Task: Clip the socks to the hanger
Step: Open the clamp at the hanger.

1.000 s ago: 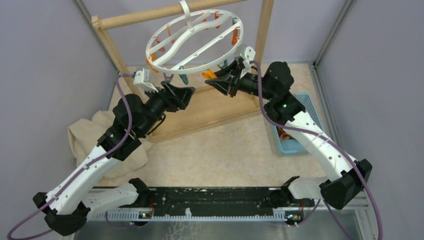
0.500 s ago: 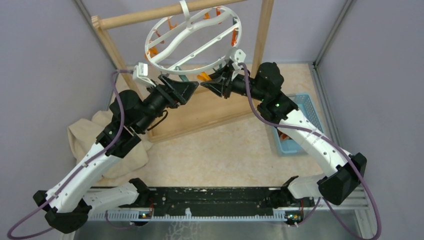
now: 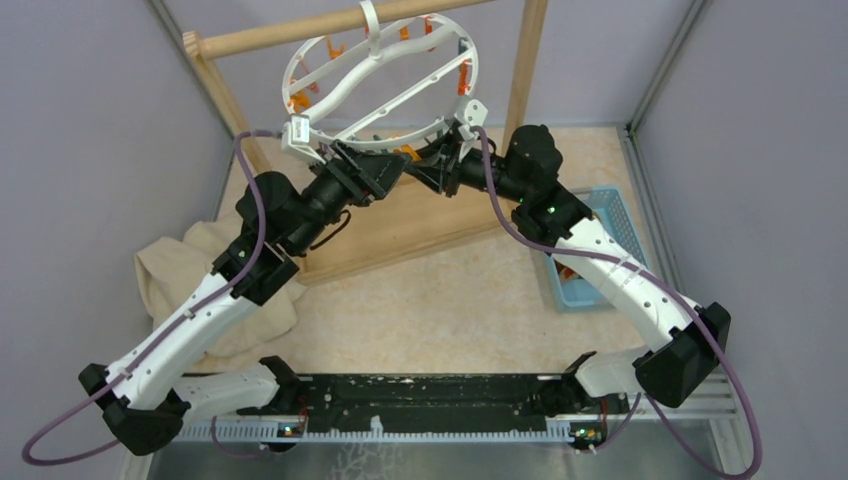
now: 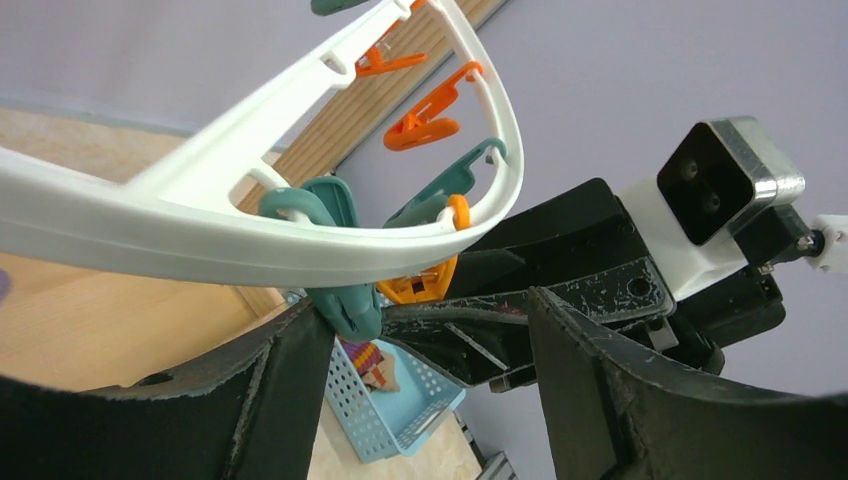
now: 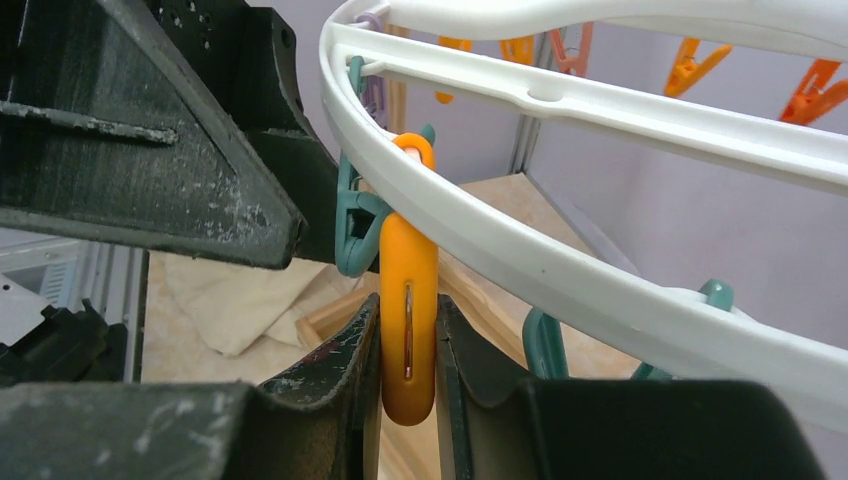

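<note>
The white ring hanger [image 3: 378,88] hangs tilted from the wooden bar. On its near rim, my right gripper [image 5: 407,350] is shut on an orange clip [image 5: 407,300]; from above the gripper [image 3: 428,170] sits under that rim. My left gripper [image 4: 425,310] stands open right beside it, nothing between its fingers, and a teal clip [image 4: 342,300] touches its left finger. In the top view the left gripper [image 3: 390,174] nearly meets the right one. The socks [image 4: 366,360], one purple with orange stripes and one tan, lie in the blue basket [image 4: 420,410].
The wooden frame stand [image 3: 525,70] holds the hanger, its base board [image 3: 420,225] lying beneath both grippers. A large beige cloth [image 3: 185,270] lies at the left. The blue basket [image 3: 598,285] stands on the right under the right arm. More orange clips [image 4: 425,110] hang along the ring.
The left gripper rose and moved slightly right and back, while the right one sank a little; the left closed in on the right. The hanger stayed about where it was, the right gripper still on its orange clip.
</note>
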Controlling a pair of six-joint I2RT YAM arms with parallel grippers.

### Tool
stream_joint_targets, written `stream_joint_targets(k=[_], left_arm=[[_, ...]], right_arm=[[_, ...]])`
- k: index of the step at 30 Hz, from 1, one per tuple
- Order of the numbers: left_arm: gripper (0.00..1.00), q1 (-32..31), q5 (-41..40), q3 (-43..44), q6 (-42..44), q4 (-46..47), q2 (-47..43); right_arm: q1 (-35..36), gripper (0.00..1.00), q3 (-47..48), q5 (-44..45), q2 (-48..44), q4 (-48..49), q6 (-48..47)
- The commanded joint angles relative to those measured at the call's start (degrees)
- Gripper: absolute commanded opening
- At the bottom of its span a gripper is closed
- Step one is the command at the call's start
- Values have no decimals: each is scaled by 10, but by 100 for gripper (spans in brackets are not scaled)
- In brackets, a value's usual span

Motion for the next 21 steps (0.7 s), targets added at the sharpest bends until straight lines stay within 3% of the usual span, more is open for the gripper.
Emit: stream_joint_targets(k=[1,7,12,21], left_arm=[[75,-3,28,7,-4,5,-10],[71,-15,161,-57,-106,-6,-36],[69,-34,142,-71,-111,-9,-49],[74,-35,-13,-10,-2,-44,-59]], right_arm=[[8,0,19,15,-14,-5,-21],[8,0,22,15,-13,-11,-24],[7,0,24,7,-7,-1,-15],[8,0,19,1,-15,-3,-10]])
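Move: Just ahead of the open left fingers is the orange clamp pinched in the right hand, about 4 cm forward, 3 cm to the left hand's right and 1 cm up. A teal clamp hangs by the left finger, some 4 cm ahead, in line sideways and 1 cm up; the hanger rim passes about 4 cm ahead, 1 cm right and 4 cm up. From the right hand, the orange clamp's middle is level fore-and-aft, 1 cm left and 1 cm up. Backing off from the two clamps, the left hand draws back and down with some drift to its right, about 5 cm back and 4 cm down, tipping its fingers down and turning clockwise some 15 degrees. It then eases partway back forward, up and left, fingers still wide and empty. The right hand keeps its pinch on the orange clamp, almost still. ##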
